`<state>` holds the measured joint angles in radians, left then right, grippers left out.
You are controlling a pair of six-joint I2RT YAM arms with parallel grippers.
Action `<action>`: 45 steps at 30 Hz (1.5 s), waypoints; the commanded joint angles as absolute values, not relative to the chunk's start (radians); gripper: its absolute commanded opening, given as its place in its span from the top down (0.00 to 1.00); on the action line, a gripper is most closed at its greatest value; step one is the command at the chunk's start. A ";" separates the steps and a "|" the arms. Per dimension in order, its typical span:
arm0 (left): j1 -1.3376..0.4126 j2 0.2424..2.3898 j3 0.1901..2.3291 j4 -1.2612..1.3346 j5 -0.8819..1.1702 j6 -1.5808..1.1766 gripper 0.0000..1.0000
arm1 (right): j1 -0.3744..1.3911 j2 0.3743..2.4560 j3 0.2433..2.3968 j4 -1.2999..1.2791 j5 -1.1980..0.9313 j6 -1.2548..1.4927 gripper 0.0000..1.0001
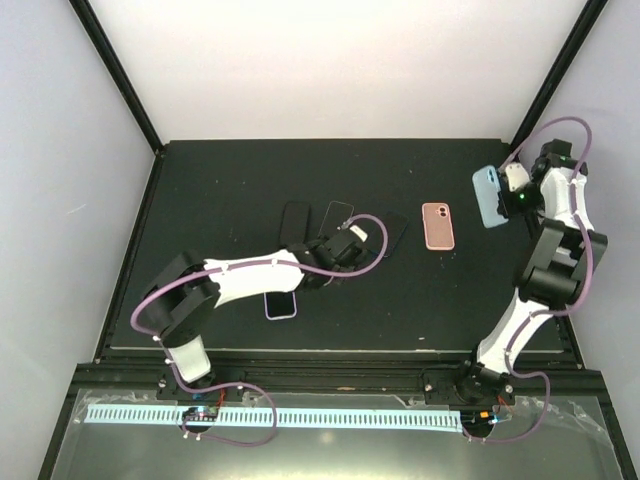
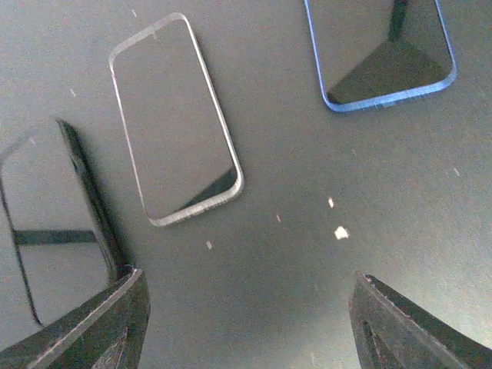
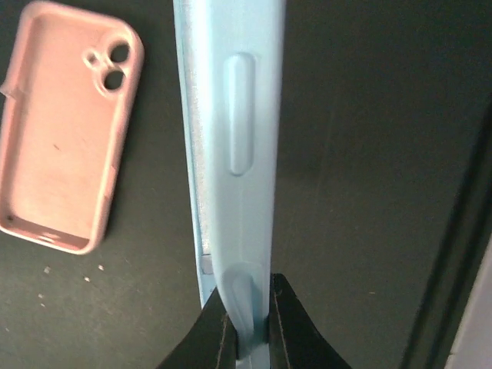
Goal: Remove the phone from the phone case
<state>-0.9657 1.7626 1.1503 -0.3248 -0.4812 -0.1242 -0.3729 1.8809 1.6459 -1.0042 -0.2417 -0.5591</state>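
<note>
My right gripper (image 3: pixel 250 332) is shut on the lower end of a light blue phone case (image 3: pixel 237 146), held edge-on above the mat. A thin silvery strip runs along its left side; I cannot tell if that is the phone. From above, the blue phone case (image 1: pixel 488 196) hangs at the right gripper (image 1: pixel 506 197) near the mat's right edge. My left gripper (image 2: pixel 250 327) is open with nothing between its fingers (image 2: pixel 104 327), low over bare mat. From above, the left gripper (image 1: pixel 345 246) sits mid-table.
Ahead of the left gripper lie a silver-edged phone (image 2: pixel 175 119), a blue-edged phone (image 2: pixel 382 48) and a dark phone (image 2: pixel 52 223). An empty pink case (image 1: pixel 438 226) lies open side up mid-right. A purple-edged phone (image 1: pixel 281 304) lies under the left arm.
</note>
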 commanded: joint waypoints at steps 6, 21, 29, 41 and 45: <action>-0.974 1.607 0.988 -0.324 -0.331 -0.266 0.28 | -0.396 2.159 1.861 -1.383 -0.333 -0.579 0.98; -0.974 1.603 0.971 -0.287 -0.321 -0.290 0.29 | -0.389 2.362 1.925 -1.498 -0.519 -0.531 0.94; -0.969 1.601 0.972 -0.298 -0.345 -0.312 0.26 | -0.376 2.359 1.903 -1.496 -0.564 -0.548 0.87; -0.876 1.550 0.968 -0.378 -0.411 -0.371 0.07 | -0.382 2.014 1.654 -1.123 -0.272 -0.422 0.45; -0.793 1.561 1.004 -0.422 -0.397 -0.398 0.03 | -0.343 1.819 1.494 -0.994 -0.183 -0.441 0.43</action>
<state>-0.8616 1.5749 0.9569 -0.3588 -0.3832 -0.3527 -0.3759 1.9743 1.6009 -1.1595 -0.3073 -0.4400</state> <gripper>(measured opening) 0.957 0.565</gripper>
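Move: The right hand holds the blue case upright by its long side; its free spot on the table lies about 9 cm left, 1 back and 11 below. The pink case stands 14 cm left, 1 ahead. From the left hand, the purple-cased phone is some 14 cm left, 7 back, 7 below; the black phone is 11 left and 12 ahead, the bare phone 1 left and 13 ahead. Right hand lowers blue case about 10 cm beside pink case, releases, rises; left hand backs, swings left, opening. ##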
